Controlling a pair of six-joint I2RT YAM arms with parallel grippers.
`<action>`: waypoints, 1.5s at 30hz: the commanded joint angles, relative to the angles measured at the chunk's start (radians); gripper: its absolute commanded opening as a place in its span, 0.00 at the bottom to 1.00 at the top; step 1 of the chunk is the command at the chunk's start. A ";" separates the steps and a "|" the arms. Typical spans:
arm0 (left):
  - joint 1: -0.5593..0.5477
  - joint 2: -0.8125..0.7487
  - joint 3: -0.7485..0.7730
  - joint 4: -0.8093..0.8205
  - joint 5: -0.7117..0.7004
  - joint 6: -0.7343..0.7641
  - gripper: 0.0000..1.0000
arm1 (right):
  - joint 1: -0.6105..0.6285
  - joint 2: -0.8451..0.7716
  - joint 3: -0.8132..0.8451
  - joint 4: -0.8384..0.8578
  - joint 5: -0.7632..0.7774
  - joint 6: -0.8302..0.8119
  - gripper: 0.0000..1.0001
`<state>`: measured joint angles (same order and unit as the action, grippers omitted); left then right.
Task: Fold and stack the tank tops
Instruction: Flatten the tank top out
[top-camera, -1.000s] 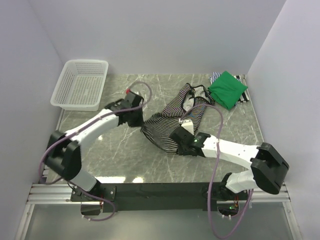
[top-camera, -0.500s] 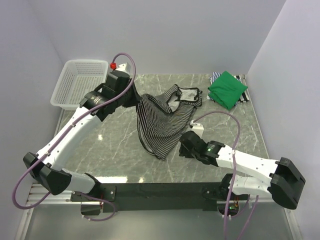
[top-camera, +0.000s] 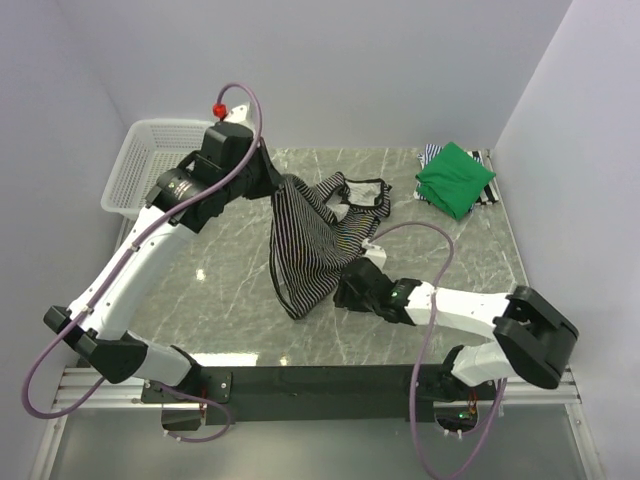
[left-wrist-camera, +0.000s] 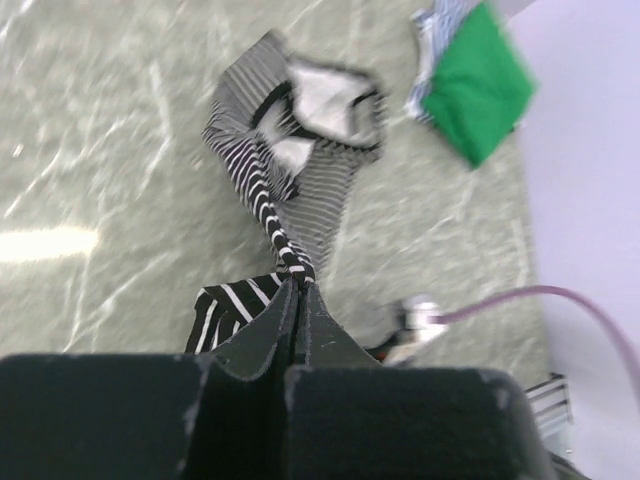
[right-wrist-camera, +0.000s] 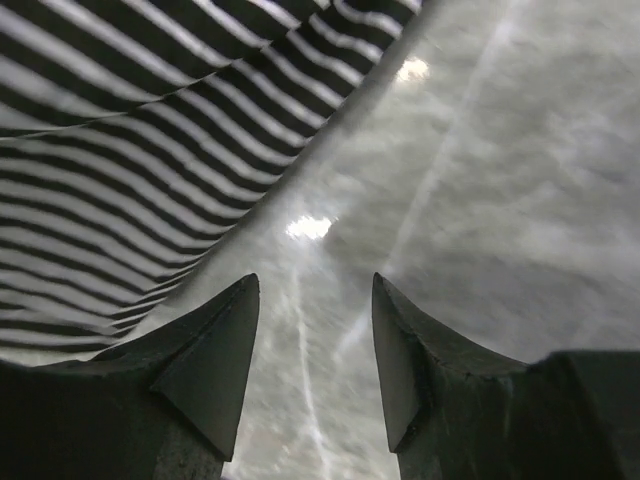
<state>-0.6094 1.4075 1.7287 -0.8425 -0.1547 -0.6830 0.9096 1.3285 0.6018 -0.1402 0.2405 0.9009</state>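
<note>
My left gripper (top-camera: 277, 186) (left-wrist-camera: 298, 284) is shut on a bottom hem corner of the black-and-white striped tank top (top-camera: 308, 250) (left-wrist-camera: 322, 186) and holds it up at the table's back left. The cloth trails down and right to the marble. My right gripper (top-camera: 343, 291) (right-wrist-camera: 315, 290) is low by the cloth's lower right edge, open, with bare table between its fingers; the striped tank top (right-wrist-camera: 130, 140) fills the upper left of its view. The green tank top (top-camera: 455, 178) (left-wrist-camera: 478, 85) lies folded at the back right on the blue-and-white striped one (top-camera: 430, 153) (left-wrist-camera: 436, 30).
A white mesh basket (top-camera: 137, 158) stands at the back left, partly behind my left arm. White walls close in the left, back and right sides. The right arm's purple cable (top-camera: 435, 250) loops over the table beside the cloth.
My left arm rose and swung back toward the basket, pulling the striped top up and left. My right gripper came off the cloth, opened wider and shifted left.
</note>
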 joint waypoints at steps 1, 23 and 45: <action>-0.029 0.022 0.115 0.006 0.007 0.031 0.01 | -0.003 0.082 0.075 0.116 0.010 0.018 0.57; -0.308 0.352 0.657 -0.038 -0.049 0.023 0.01 | -0.224 0.038 -0.068 0.381 -0.050 0.098 0.58; 0.217 0.080 -0.079 0.210 -0.108 -0.069 0.00 | -0.279 0.252 0.377 0.014 -0.015 -0.197 0.58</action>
<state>-0.4400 1.5078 1.6810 -0.7303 -0.2661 -0.7570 0.5846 1.5864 0.9306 -0.1009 0.2203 0.7372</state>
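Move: The striped tank top already hangs from the shut left gripper. The body on the table centres about 5 cm ahead of that gripper, 13 cm right and 34 cm below; the straps lie 17 cm ahead and 17 cm right. From the right hand the body is some 17 cm straight ahead, 2 cm below, the near hem corner 10 cm left and 2 cm back, and the straps 29 cm ahead, 5 cm right. Keep the left gripper shut on the striped cloth and swing it right about 15 cm while rising, then sweep it back left some 20 cm, forward and down, still high. Take the half-open right gripper forward about 15 cm into the body of the tank top, veering slightly left then right, rising and dipping again at the end, until cloth lies across its fingertips. ##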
